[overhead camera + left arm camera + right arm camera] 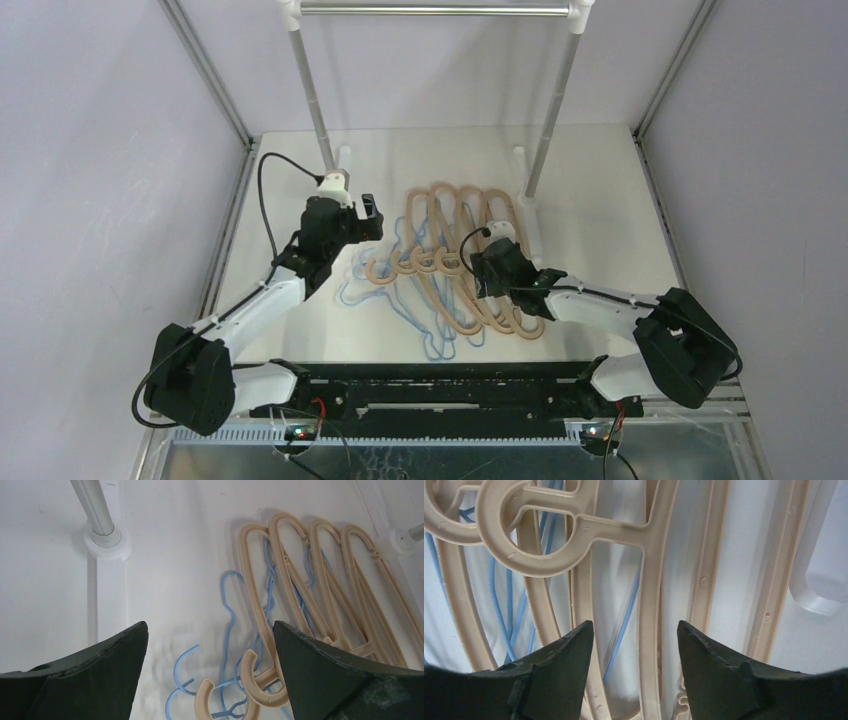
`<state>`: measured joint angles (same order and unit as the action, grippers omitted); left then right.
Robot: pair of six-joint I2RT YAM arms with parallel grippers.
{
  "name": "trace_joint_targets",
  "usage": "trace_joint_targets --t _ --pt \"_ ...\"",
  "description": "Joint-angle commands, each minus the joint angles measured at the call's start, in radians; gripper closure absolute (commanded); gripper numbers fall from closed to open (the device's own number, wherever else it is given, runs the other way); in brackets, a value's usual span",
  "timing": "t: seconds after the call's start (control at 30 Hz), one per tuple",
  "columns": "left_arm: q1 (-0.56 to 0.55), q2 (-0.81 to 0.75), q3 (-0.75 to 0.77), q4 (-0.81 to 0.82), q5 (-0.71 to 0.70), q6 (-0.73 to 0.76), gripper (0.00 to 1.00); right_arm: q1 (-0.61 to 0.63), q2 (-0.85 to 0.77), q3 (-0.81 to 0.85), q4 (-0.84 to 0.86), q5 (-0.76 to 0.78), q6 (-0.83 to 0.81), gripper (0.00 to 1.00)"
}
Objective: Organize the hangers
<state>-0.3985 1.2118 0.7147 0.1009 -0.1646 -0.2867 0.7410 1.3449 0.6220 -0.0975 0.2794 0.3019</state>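
The hangers lie in a tangled pile mid-table: tan ones (455, 215) on top, thin blue wire ones (400, 300) under and to the left. My left gripper (370, 218) hovers open at the pile's left edge. In the left wrist view its jaws (210, 625) stand wide above a blue hook (177, 672) and two tan hooks (248, 677). My right gripper (480, 272) is low over the tan hangers. Its jaws (634, 624) are apart, straddling one tan hanger's bar (650, 605) without touching it. A blue wire (626, 615) runs beneath.
A silver rail (435, 10) on two slanted posts spans the back. Its left post and white foot (107, 545) stand just ahead of my left gripper. The right white foot (819, 580) lies beside the pile. Grey walls close both sides.
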Motion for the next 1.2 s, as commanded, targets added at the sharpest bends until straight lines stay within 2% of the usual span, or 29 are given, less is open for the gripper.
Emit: trace_joint_targets --t 0.0,0.07,0.3,0.37,0.5,0.6,0.67,0.87,1.03,1.17 --pt "-0.003 -0.006 -0.006 0.023 -0.020 0.020 0.01 -0.016 0.035 0.014 0.052 0.014 0.025 0.34" --pt "-0.003 -0.002 -0.006 0.023 -0.022 0.021 0.01 -0.019 0.056 0.015 0.054 0.005 0.028 0.40" --pt "-0.003 -0.006 -0.008 0.022 -0.026 0.024 0.01 -0.019 0.083 0.005 0.061 0.026 0.035 0.45" --pt "-0.003 -0.006 -0.008 0.021 -0.025 0.024 0.01 -0.020 0.071 0.003 0.059 0.030 0.031 0.54" --pt "-0.003 -0.006 -0.010 0.022 -0.028 0.025 0.00 -0.020 0.028 0.003 0.046 0.033 0.028 0.81" --pt "-0.003 -0.006 -0.010 0.022 -0.028 0.023 0.01 -0.020 -0.016 0.002 0.040 0.030 0.023 0.88" --pt "-0.003 -0.006 -0.011 0.022 -0.030 0.023 0.00 -0.022 -0.047 0.008 0.025 0.026 0.026 0.99" --pt "-0.003 -0.008 -0.015 0.026 -0.033 0.019 0.01 -0.042 -0.169 0.078 -0.031 -0.059 0.022 1.00" --pt "-0.003 -0.006 -0.014 0.032 -0.024 0.014 0.01 -0.143 -0.210 0.224 0.020 -0.286 0.078 1.00" --pt "-0.003 -0.012 -0.021 0.041 -0.021 0.010 0.01 -0.234 -0.148 0.362 0.118 -0.475 0.152 1.00"
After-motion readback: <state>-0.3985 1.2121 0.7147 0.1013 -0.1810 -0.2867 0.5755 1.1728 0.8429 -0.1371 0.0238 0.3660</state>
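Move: The bar of the rightmost tan hanger, just behind its neck, lies between the open right fingers, about 3 cm below the hand point and 1 cm to its right. That hanger's hook is some 5 cm ahead and 7 cm left; the next hanger's hook is as far ahead but about 12 cm left. The rack foot's near end stands roughly 6 cm ahead and 9 cm right. From the left hand the bar lies about 22 cm right, 9 cm back and 14 cm below. Lower the half-open right gripper about 2.5 cm over the rightmost hanger's bar and shut the fingers on it, starting to rise as they close. With the bar pinched just behind the neck, lift away from the pile, slowly then fast, to some 14 cm above the start, drifting forward and slightly left late on while the hand's left side rolls up about 20 degrees. ##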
